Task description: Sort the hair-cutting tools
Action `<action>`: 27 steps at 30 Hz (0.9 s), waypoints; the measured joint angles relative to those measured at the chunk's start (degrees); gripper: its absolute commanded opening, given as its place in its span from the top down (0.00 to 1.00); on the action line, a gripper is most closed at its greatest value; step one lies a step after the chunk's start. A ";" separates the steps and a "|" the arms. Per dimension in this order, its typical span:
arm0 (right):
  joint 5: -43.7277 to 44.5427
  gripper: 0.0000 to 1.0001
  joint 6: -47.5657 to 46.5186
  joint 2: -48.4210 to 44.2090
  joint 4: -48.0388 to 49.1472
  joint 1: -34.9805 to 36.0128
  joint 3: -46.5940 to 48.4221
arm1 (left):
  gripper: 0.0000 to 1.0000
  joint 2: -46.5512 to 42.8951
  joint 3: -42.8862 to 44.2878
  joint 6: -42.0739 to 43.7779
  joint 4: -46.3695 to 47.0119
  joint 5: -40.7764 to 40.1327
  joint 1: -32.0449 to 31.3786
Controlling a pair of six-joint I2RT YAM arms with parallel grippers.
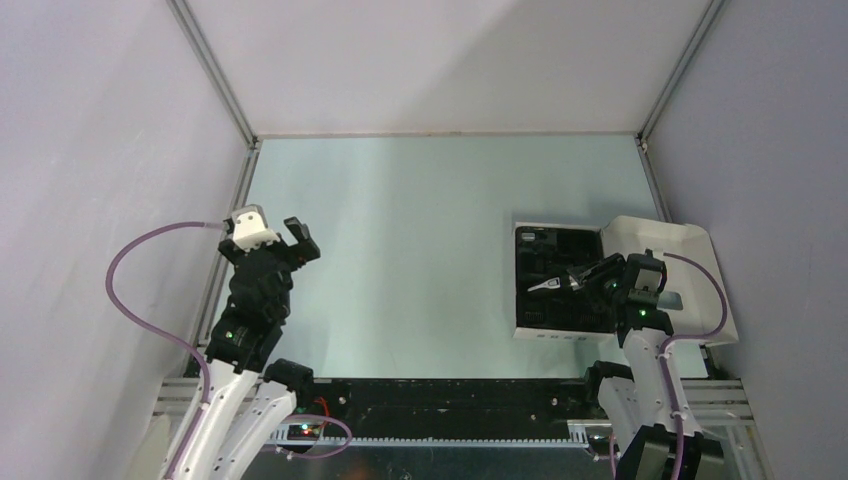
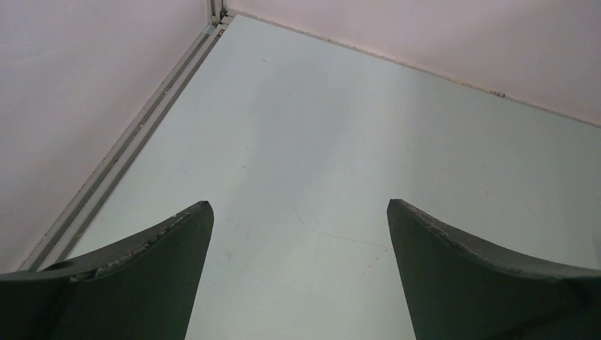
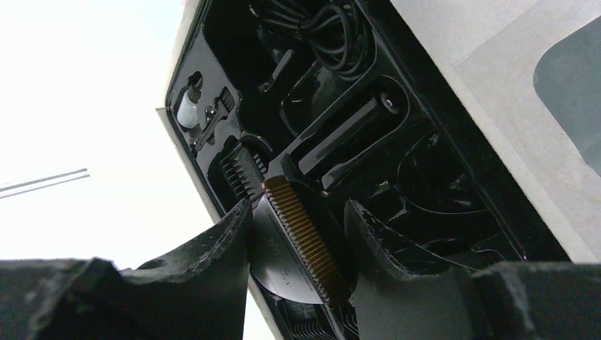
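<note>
My right gripper [image 1: 588, 278] is shut on the black clipper [image 1: 548, 286]. It holds the clipper over the open box's black insert [image 1: 540, 250], silvery tip pointing left. In the right wrist view the clipper head [image 3: 305, 244], with its gold-toothed blade, sits between the fingers [image 3: 212, 248] of that gripper [image 3: 298, 209]. Below it in the insert [image 3: 439, 177] lie a black comb attachment [image 3: 237, 170], a dark cylindrical piece [image 3: 354, 131] and a coiled cable [image 3: 319, 28]. My left gripper [image 1: 290, 240] stands open and empty at the table's left side, and its wrist view shows only bare table between the fingers [image 2: 163, 269].
The white box [image 1: 545, 330] stands at the right of the table with its lid [image 1: 670, 250] folded open to the right. The enclosure walls and a metal rail [image 2: 142, 134] border the table on the left.
</note>
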 measured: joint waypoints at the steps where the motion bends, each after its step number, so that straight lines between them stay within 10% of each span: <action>1: 0.02 0.66 0.09 0.26 0.02 -0.04 0.00 | 0.00 0.00 0.00 0.04 0.00 0.00 -0.22; 27: 8.11 0.16 -4.98 0.13 -12.07 0.17 4.48 | 0.00 -2.23 -0.63 1.57 0.35 -2.64 -9.75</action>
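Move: The right hand still holds the clipper by its silver head. The clipper's slot in the tray centres about 6 cm to this hand's left, 3 cm nearer the base and 4 cm lower. The slim trimmer lies roughly 3 cm ahead and 5 cm left, the cable coil 8 cm ahead and 3 cm left, the comb guards 9 cm back and 12 cm left. From the left hand, the slot is some 60 cm right, 3 cm back and 21 cm below. The right fingers let go of the clipper's head over its slot, opening from half to over three-quarters after a brief pause. Meanwhile the hand draws back and to its right, about 2 cm each way, sinking 2 cm and then starting up again as the wrist tips a little farther down. The empty left hand drifts some 3 cm right, fingers still wide. ##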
